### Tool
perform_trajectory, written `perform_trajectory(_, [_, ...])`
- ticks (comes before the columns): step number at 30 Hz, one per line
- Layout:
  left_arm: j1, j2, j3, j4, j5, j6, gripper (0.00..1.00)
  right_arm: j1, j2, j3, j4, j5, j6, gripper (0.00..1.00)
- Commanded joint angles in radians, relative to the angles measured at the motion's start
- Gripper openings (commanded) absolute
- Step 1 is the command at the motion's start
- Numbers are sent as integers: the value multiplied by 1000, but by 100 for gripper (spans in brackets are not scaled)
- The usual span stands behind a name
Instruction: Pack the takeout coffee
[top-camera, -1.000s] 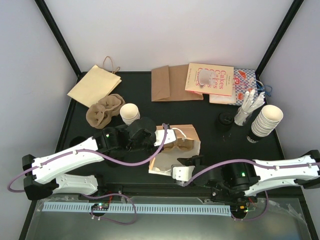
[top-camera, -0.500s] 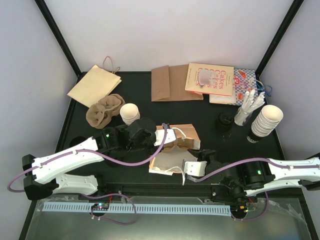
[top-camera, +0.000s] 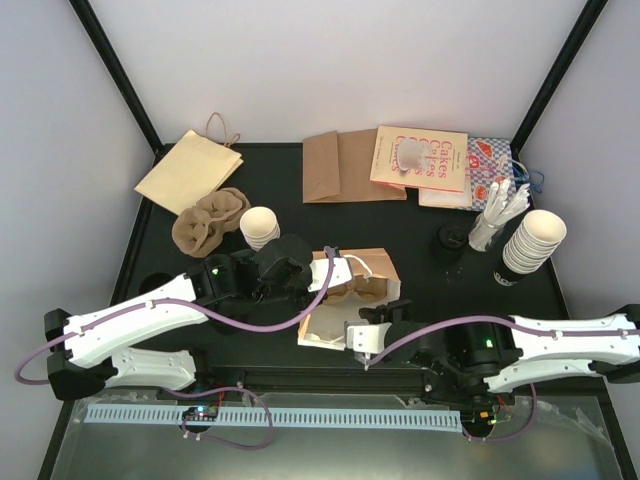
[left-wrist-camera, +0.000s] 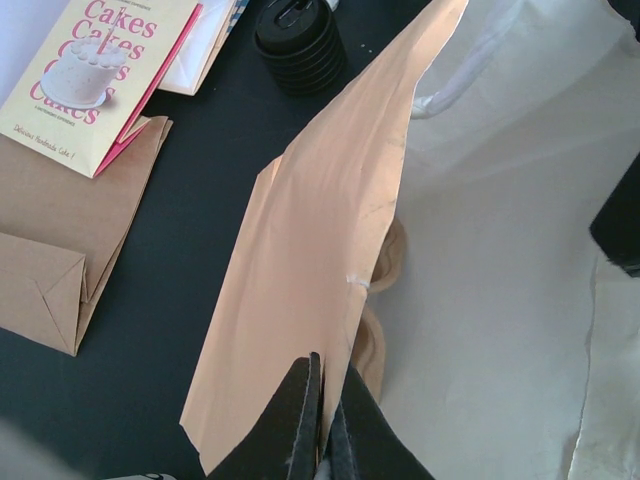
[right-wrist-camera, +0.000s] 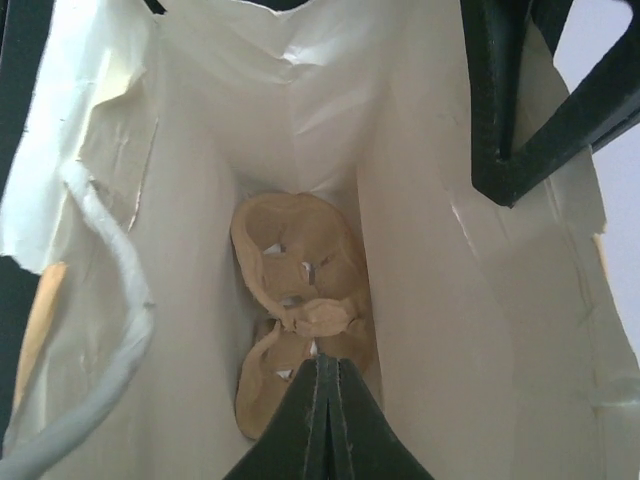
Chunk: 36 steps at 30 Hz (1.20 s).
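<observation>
A tan paper bag (top-camera: 372, 266) with a white lining stands upright mid-table, its mouth open upward. My left gripper (left-wrist-camera: 325, 400) is shut on the bag's upper wall edge (left-wrist-camera: 330, 230) and holds it up; in the top view it (top-camera: 324, 273) sits at the bag's left. My right gripper (right-wrist-camera: 325, 368) is shut and empty, just inside the mouth (top-camera: 370, 326). A brown pulp cup tray (right-wrist-camera: 295, 300) rests deep in the bag. No lidded cup shows, so the takeout coffee is out of view.
A short stack of white cups (top-camera: 260, 227) stands beside a second pulp tray (top-camera: 208, 221). A stack of black lids (left-wrist-camera: 299, 42) and a tall stack of white cups (top-camera: 532, 240) stand at the right. Flat paper bags (top-camera: 338, 166) and a Cakes book (top-camera: 420, 158) lie at the back.
My right gripper opened, then shut with nothing in it, and shifted back left to the bag's mouth. The left gripper kept its hold on the bag's edge.
</observation>
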Motion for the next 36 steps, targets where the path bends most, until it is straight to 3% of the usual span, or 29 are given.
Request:
perform_trajectory(1, [-10, -23, 32, 0, -10, -27, 2, -53, 18, 2, 53, -66, -33, 1])
perform_trajectory(11, [-10, -31, 32, 6, -29, -24, 2, -154, 136, -40, 28, -148, -22, 1])
perform_trajectory(24, [-10, -36, 51, -4, -38, -10, 2, -240, 129, -115, 21, -138, 3, 1])
perform_trajectory(36, [-11, -6, 64, 2, -31, -41, 2, -275, 206, -33, 91, -198, -27, 1])
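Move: The cup carrier lies in the bottom of the open paper bag, about 9 cm ahead of the right hand, 3 cm to its left and 18 cm below. The bag's middle is nearer, some 5 cm ahead, 3 cm left and 10 cm down, and the black lid stack stands roughly 18 cm ahead, 18 cm right and 19 cm below. For the left hand, already pinching the bag's rim, the carrier is about 2 cm ahead, 6 cm right and 22 cm below. With its fingers shut, the right hand sinks some 9 cm through the bag's mouth towards the cup carrier and works about 5 cm forward, mostly dropping first and then easing ahead, while the wrist turns its fingers more steeply down by roughly 15 degrees. The left hand stays almost in place and keeps its pinch on the bag's rim, holding the mouth open as the right fingers come down between the walls without visibly reaching the carrier. ##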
